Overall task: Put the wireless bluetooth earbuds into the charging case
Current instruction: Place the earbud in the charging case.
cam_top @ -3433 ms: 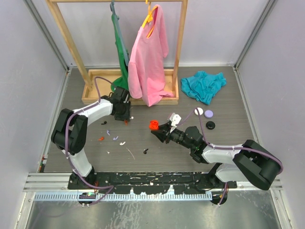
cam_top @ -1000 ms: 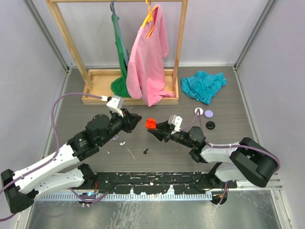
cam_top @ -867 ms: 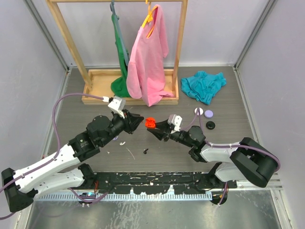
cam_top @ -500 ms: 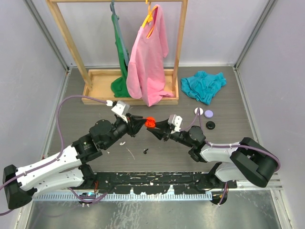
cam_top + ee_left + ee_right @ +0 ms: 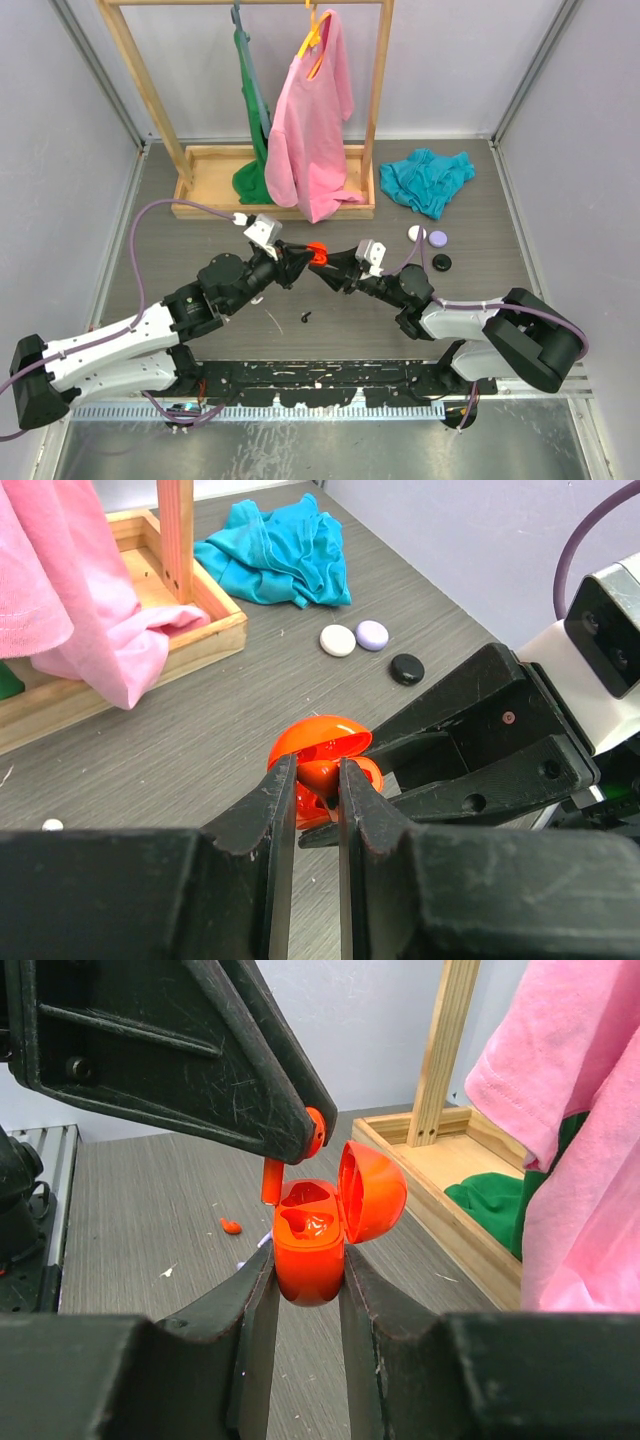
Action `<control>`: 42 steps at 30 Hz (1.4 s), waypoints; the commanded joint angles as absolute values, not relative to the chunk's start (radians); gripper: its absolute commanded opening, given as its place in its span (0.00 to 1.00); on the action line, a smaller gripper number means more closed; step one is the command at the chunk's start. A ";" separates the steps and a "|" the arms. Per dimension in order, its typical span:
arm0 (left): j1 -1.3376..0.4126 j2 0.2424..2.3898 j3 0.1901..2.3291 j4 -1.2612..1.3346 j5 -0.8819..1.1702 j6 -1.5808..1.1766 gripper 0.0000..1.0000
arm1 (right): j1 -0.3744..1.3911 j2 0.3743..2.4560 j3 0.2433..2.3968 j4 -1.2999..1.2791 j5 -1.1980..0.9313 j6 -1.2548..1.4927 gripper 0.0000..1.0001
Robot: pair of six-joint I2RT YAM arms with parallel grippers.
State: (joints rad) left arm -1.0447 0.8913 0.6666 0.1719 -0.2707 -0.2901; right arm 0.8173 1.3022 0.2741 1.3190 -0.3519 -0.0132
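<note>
My right gripper (image 5: 308, 1260) is shut on the body of the red charging case (image 5: 310, 1250), which it holds above the table with its lid open. Both sockets look empty. My left gripper (image 5: 311, 775) is shut on a red earbud (image 5: 320, 780), one of the wireless bluetooth earbuds. The earbud's stem (image 5: 271, 1181) hangs beside the case's left edge, just above the near socket. In the top view the two grippers meet tip to tip at the case (image 5: 317, 250). A second red earbud (image 5: 230, 1226) and a black one (image 5: 305, 318) lie on the table.
A wooden rack (image 5: 215, 195) with a pink shirt (image 5: 312, 120) and a green garment (image 5: 252, 100) stands at the back. A teal cloth (image 5: 427, 180) lies at the back right. White (image 5: 417, 233), lilac (image 5: 438, 239) and black (image 5: 442, 262) round cases sit right of the grippers.
My left arm has swung from the rack side towards the centre, bringing the red earbud up to the open case. The right gripper has held the case nearly still.
</note>
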 commanded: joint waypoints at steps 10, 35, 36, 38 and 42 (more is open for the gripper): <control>-1.059 0.904 0.679 0.283 -0.327 -0.265 0.14 | 0.823 1.271 0.269 1.431 -0.337 -0.002 0.06; -1.094 0.915 0.690 0.227 -0.330 -0.310 0.38 | 0.822 1.265 0.243 1.480 -0.308 0.010 0.06; -1.095 0.917 0.696 0.220 -0.328 -0.314 0.41 | 0.823 1.266 0.242 1.483 -0.308 0.011 0.06; -1.095 0.911 0.708 0.204 -0.331 -0.326 0.45 | 0.822 1.270 0.242 1.481 -0.307 0.011 0.06; -1.095 0.875 0.731 0.126 -0.387 -0.369 0.52 | 0.822 1.288 0.238 1.485 -0.302 0.014 0.06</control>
State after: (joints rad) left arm -1.0893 0.9264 0.6697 0.1730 -0.3302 -0.3229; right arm 0.8173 1.2831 0.2390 1.3857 -0.3225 0.0067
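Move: My left hand already grips the red earbud; the open red charging case, held in my right fingers, is about 1 cm ahead, 2 cm to the right and 2 cm below that hand. A black earbud lies on the table some 16 cm back, level sideways, and the wooden tray's middle is some 16 cm ahead and 8 cm left, both about 25 cm lower. From my right hand, the earbud is level ahead, about 3 cm left and 4 cm up. With the earbud over the case's well on the left hand's side, I ease my left hand about 1 cm right and then 1 cm down, setting the bud into that well; late on I open the left fingers from nearly shut to about half and let go, one fingertip staying close against the case. My right hand keeps its pinch on the case, drifting roughly 1 cm right and 1 cm up. ##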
